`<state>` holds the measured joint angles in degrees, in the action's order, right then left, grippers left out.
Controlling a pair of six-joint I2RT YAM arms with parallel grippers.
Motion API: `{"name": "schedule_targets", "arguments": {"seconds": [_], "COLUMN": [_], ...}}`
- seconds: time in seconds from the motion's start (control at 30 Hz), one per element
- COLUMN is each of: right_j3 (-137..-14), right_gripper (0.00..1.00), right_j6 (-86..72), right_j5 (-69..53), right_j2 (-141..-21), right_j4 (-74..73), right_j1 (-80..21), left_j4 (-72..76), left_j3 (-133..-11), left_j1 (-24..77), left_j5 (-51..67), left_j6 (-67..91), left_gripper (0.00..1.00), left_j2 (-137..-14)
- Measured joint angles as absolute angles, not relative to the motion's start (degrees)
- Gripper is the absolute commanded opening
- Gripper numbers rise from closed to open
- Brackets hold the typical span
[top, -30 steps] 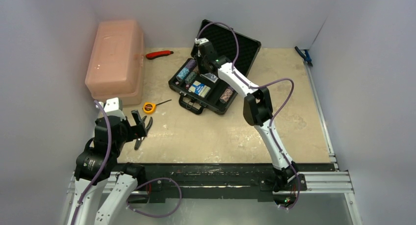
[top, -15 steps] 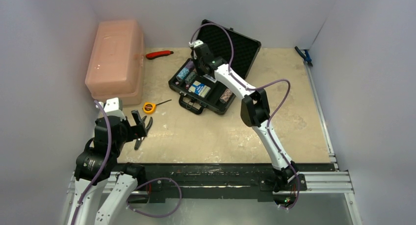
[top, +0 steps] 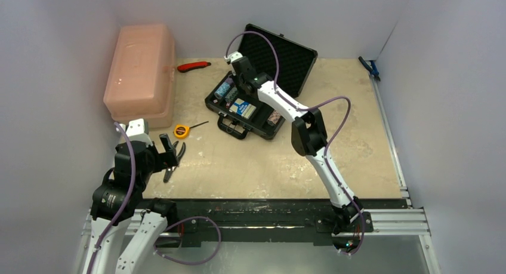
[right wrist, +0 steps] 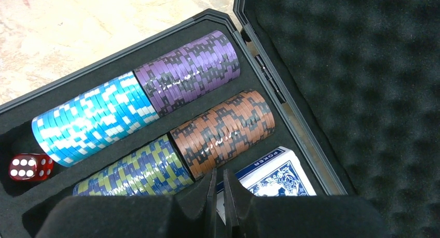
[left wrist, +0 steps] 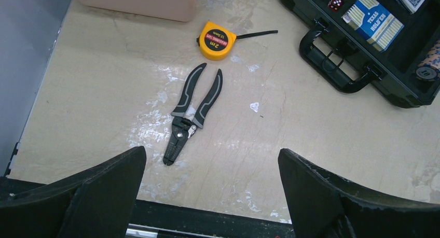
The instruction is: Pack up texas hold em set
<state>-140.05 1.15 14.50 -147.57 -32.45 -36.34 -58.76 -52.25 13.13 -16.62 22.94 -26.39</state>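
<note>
The black case (top: 270, 128) lies open at the table's far middle, its foam-lined lid (top: 280, 54) leaning back. Rows of chip stacks lie in it: light blue (right wrist: 93, 119), purple (right wrist: 189, 72), brown (right wrist: 223, 131) and blue-green (right wrist: 135, 170). A blue-white card deck (right wrist: 277, 178) lies beside them, and another boxed deck (left wrist: 373, 20) sits nearer the handle (left wrist: 337, 67). My right gripper (right wrist: 219, 176) hovers shut and empty over the brown stack's edge, in the case's back left part (top: 241, 77). My left gripper (left wrist: 211, 152) hangs wide open, empty, near the front left (top: 173, 157).
A pink plastic box (top: 142, 71) stands at the back left. A yellow tape measure (left wrist: 217, 40) and black pliers (left wrist: 189, 116) lie before my left gripper. A red knife (top: 194, 65) lies left of the case. A red die (right wrist: 30, 166) sits in the foam. A blue tool (top: 370, 67) lies far right.
My right arm has turned a little but stayed over the chip rows. The left arm has not moved.
</note>
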Motion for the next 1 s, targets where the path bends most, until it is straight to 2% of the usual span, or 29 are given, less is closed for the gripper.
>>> {"name": "schedule_targets", "arguments": {"seconds": [0.47, 0.53, 0.67, 0.7, 1.0], "right_j3": [-136.2, -134.8, -129.4, -127.9, -125.0], "right_gripper": [0.12, 0.17, 0.4, 0.42, 0.42], "right_j6": [1.4, 1.0, 0.0, -0.5, -4.4], "right_j5": [18.0, 17.9, 16.9, 16.4, 12.0], "right_j2": [-144.8, -143.9, -139.7, -138.3, -129.9], "right_j4": [-31.9, -30.9, -32.4, -33.3, -33.0], "right_j1": [-36.8, -36.8, -36.2, -35.8, -33.0], "left_j4": [-58.7, -58.7, -58.7, -58.7, -58.7], "left_j3": [-52.2, -52.2, -52.2, -52.2, -52.2], "left_j1": [13.1, 13.1, 13.1, 13.1, 13.1], "left_j5": [-16.4, -16.4, -16.3, -16.2, -16.2], "left_j6": [22.9, 22.9, 22.9, 22.9, 22.9], "left_gripper": [1.0, 1.0, 1.0, 1.0, 1.0], "left_j2": [-26.0, -25.8, -25.8, -25.8, -25.5]}}
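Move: The right hand's nearly shut fingertips are down in the case, in the gap by the card deck's left corner. The deck's middle lies about 5 cm right, 1 cm back and 1 cm lower. Of its neighbours, the orange chips sit some 3 cm ahead and 1 cm left, the green chips 2 cm back and 6 cm left. From the left hand the deck is some 28 cm ahead, 31 cm right and 14 cm below. Still bearing on the left end of the card deck, the right fingertips ease about 1 cm to the right and slightly up, away from the chip rows, and pause there. They then sweep another 4 cm right and a little back across the deck, opening partway, and come free, rising quickly some 6 cm clear of the case. ##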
